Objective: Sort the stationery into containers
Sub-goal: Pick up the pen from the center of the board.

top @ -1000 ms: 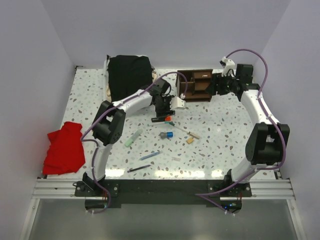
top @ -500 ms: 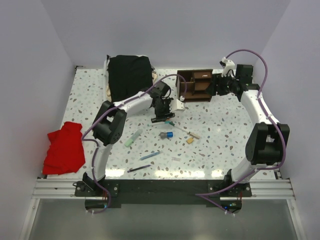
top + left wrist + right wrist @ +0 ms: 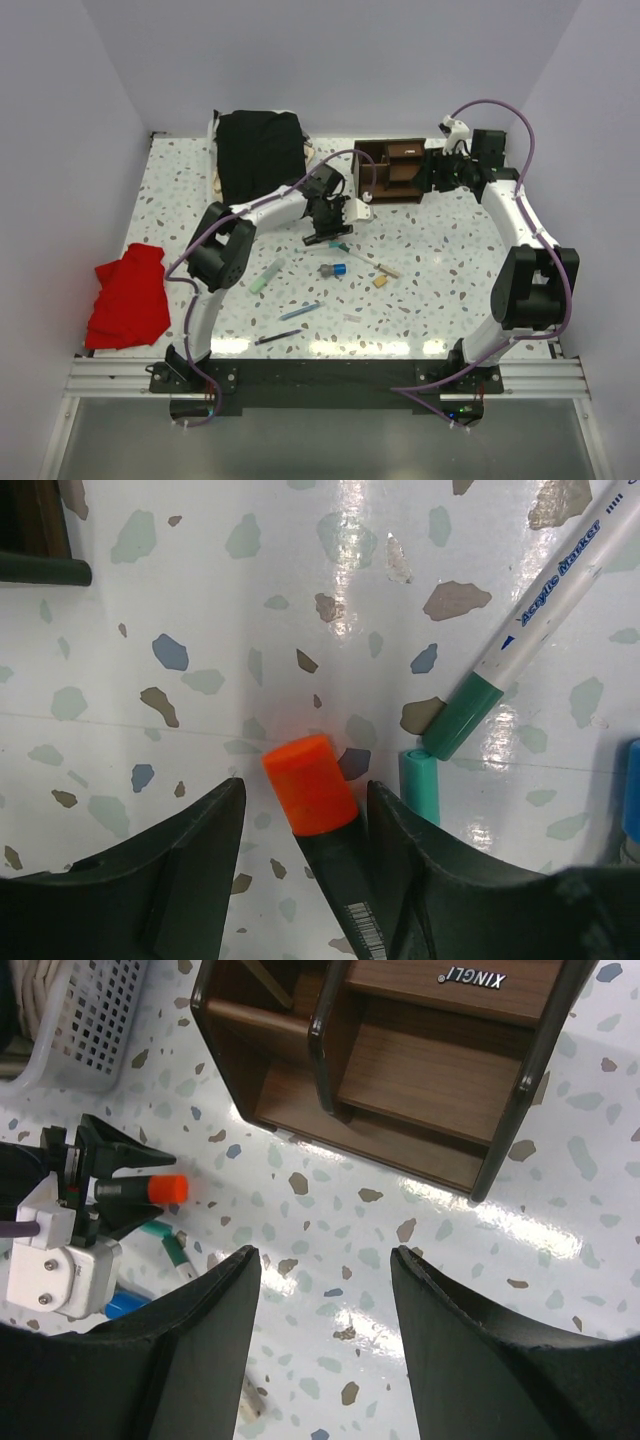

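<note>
My left gripper (image 3: 330, 236) is open around the black marker with the orange cap (image 3: 310, 785), which lies on the table, short of the dark brown wooden organiser (image 3: 392, 170). The marker also shows in the right wrist view (image 3: 150, 1188). My right gripper (image 3: 325, 1260) is open and empty over bare table beside the organiser (image 3: 400, 1060). A white pen with a teal cap (image 3: 540, 610) lies beside the marker. On the table lie a blue-grey sharpener (image 3: 333, 270), a tan eraser (image 3: 380, 282), a pale green pen (image 3: 266, 275), a blue pen (image 3: 300, 311) and a black pen (image 3: 277, 338).
A black cloth (image 3: 258, 150) lies at the back left and a red cloth (image 3: 128, 295) at the left edge. A white mesh basket (image 3: 80, 1020) stands left of the organiser. A loose teal cap (image 3: 420, 785) lies by the marker.
My left gripper has come over the orange-capped marker with its fingers still open. The right arm has not moved.
</note>
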`<action>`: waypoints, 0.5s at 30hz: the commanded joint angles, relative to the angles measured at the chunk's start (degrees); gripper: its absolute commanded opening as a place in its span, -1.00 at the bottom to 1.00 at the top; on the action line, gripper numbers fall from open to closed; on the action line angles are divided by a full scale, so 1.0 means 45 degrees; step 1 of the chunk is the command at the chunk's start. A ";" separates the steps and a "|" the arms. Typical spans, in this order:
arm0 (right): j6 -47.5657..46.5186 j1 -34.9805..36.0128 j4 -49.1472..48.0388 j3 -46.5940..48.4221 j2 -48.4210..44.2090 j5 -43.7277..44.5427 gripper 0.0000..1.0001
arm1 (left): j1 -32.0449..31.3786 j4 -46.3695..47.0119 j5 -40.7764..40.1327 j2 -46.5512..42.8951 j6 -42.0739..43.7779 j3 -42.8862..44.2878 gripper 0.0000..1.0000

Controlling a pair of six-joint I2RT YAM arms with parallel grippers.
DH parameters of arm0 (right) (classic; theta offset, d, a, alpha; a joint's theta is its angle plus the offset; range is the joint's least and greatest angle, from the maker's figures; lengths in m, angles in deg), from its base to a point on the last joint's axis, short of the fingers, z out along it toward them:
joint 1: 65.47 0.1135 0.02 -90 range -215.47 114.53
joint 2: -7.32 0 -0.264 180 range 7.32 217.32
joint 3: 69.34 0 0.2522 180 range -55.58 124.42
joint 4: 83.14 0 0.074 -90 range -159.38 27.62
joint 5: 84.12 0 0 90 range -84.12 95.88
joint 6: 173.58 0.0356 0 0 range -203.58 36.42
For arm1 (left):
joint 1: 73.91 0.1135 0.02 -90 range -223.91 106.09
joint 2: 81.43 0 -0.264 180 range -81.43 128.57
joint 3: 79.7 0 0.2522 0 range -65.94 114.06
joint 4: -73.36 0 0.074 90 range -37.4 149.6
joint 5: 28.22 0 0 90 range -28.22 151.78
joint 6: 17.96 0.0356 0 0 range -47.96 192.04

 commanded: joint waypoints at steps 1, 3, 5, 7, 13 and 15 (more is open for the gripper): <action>-0.0186 -0.0103 0.0106 0.0152 -0.0263 -0.0229 0.18 | -0.0065 0.0089 0.0353 0.0243 -0.0261 0.0320 0.12; -0.0187 -0.0123 0.0204 0.0289 -0.0146 -0.0268 0.18 | -0.0065 -0.0282 0.0549 0.0321 -0.0339 0.0457 0.09; -0.0226 -0.0142 0.0302 0.0406 -0.0068 -0.0288 0.18 | -0.0065 -0.0615 0.0706 0.0399 -0.0437 0.0458 0.04; -0.0245 -0.0142 0.0341 0.0504 -0.0009 -0.0327 0.18 | -0.0065 -0.0810 0.0745 0.0477 -0.0457 0.0380 -0.09; -0.0265 -0.0143 0.0517 0.0543 0.0128 -0.0425 0.18 | -0.0065 -0.0986 0.0998 0.0478 -0.0808 0.0262 -0.52; -0.0226 -0.0142 0.0537 0.0582 0.0167 -0.0386 0.18 | -0.0065 -0.1356 0.0999 0.0478 -0.0867 0.0592 -0.81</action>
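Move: Between the left hand's open fingertips lies the black pen's orange-capped end; the pen's middle is about 3 cm to the left of that hand, 1 cm back and 1 cm below. The teal-capped stick lies some 3 cm back and 4 cm left, the green-capped marker 7 cm back and 9 cm right, and the blue-capped pot 9 cm straight back. From the idle right hand, the pen is roughly 6 cm back, 24 cm left and 17 cm below. Closing on the black pen near its orange cap, the left fingers shut from a little over half open to about a third and pinch it from its front and back sides. Meanwhile the left hand draws back about 1 cm, sinking slightly, low over the board, with the wrist tipping by only some 5 degrees. ##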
